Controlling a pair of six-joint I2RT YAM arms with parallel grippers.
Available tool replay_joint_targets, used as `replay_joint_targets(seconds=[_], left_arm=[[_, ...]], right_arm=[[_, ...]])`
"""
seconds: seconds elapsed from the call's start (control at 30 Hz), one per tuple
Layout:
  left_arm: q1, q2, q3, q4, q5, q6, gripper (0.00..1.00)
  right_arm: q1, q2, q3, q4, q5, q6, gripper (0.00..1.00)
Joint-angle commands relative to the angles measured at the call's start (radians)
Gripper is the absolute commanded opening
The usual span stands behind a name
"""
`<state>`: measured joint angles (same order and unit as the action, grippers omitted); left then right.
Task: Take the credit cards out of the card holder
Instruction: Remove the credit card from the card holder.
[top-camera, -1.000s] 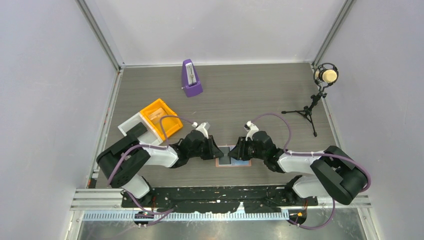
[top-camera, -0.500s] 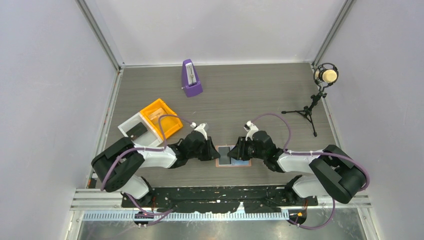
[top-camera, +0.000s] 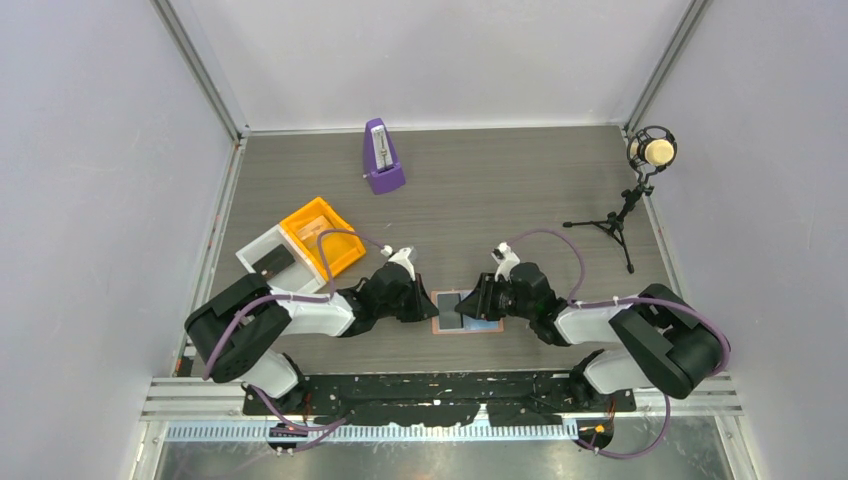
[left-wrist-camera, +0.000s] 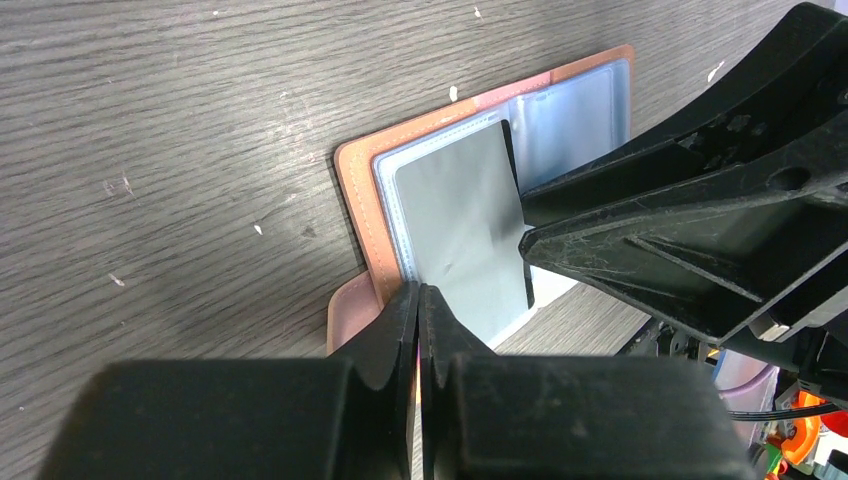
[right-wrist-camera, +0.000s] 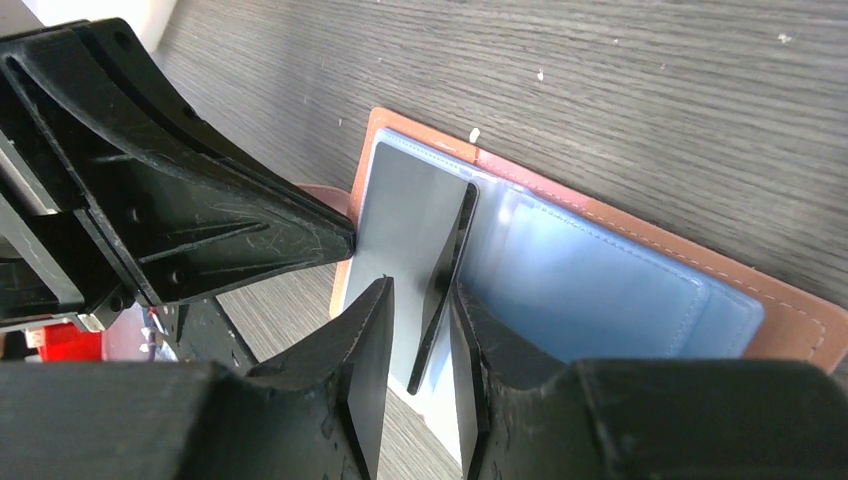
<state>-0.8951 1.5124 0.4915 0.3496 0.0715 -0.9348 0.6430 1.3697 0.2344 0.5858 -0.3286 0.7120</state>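
Note:
The card holder (top-camera: 486, 327) lies spread open on the table between both arms, salmon rim (left-wrist-camera: 355, 190) and blue-grey inner faces (right-wrist-camera: 640, 290) up. A grey credit card (left-wrist-camera: 465, 220) lies flat on its left page. The card's bare, dark edge sticks out of its clear pocket by the fold. My right gripper (right-wrist-camera: 422, 288) is open and straddles that bare edge. My left gripper (left-wrist-camera: 418, 290) is shut, its tips resting at the holder's left edge. In the top view the left gripper (top-camera: 430, 305) and right gripper (top-camera: 466, 304) face each other.
An orange tray (top-camera: 320, 238) and a white tray (top-camera: 265, 258) holding a dark item sit at the back left. A purple metronome (top-camera: 383, 157) stands farther back. A microphone (top-camera: 652, 151) on a small tripod (top-camera: 612, 224) is at the right.
My left gripper has shut and drawn back slightly to the left, uncovering the holder's left page. The right gripper has stayed almost still over the holder.

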Motion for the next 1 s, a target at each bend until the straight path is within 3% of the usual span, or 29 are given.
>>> replay_joint_targets(seconds=[0.0, 0.3, 0.5, 0.97], left_arm=[[-0.019, 0.038, 0.002, -0.036, -0.005, 0.017, 0.01], [-0.020, 0.046, -0.007, -0.027, -0.009, 0.012, 0.00], [-0.020, 0.050, -0.010, -0.033, -0.018, 0.014, 0.00], [-0.021, 0.086, -0.003, -0.081, -0.039, 0.017, 0.00]], right_arm=[[-0.018, 0.040, -0.037, 0.130, -0.056, 0.037, 0.33], [-0.041, 0.118, -0.057, 0.289, -0.132, 0.084, 0.25], [-0.072, 0.160, -0.076, 0.375, -0.180, 0.101, 0.06], [-0.167, 0.104, -0.091, 0.287, -0.247, 0.071, 0.05]])
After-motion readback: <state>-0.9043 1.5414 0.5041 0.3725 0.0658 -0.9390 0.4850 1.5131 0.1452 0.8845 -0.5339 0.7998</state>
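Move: The right hand's slightly open fingers stand at the right edge of the card in the card holder's left pocket; that card's middle is about 2 cm to its left, level fore-and-aft and some 1 cm lower. The blue pocket's middle is roughly 4 cm to the right, also level. From the left hand, already all but shut on the holder's left edge, the card's middle lies about 3 cm to the right and 1 cm ahead, at nearly the same height. The right hand dips about half a centimetre as its fingers close and pinch the card's free edge beside the blue pocket, then draws to its right, away from the left hand, for roughly 1.5 cm in all, while the wrist tilts its fingers some 10 degrees flatter. The left hand keeps its closed grip on the holder's left edge, staying in place until it drifts about half a centimetre to the right late in the pull. ##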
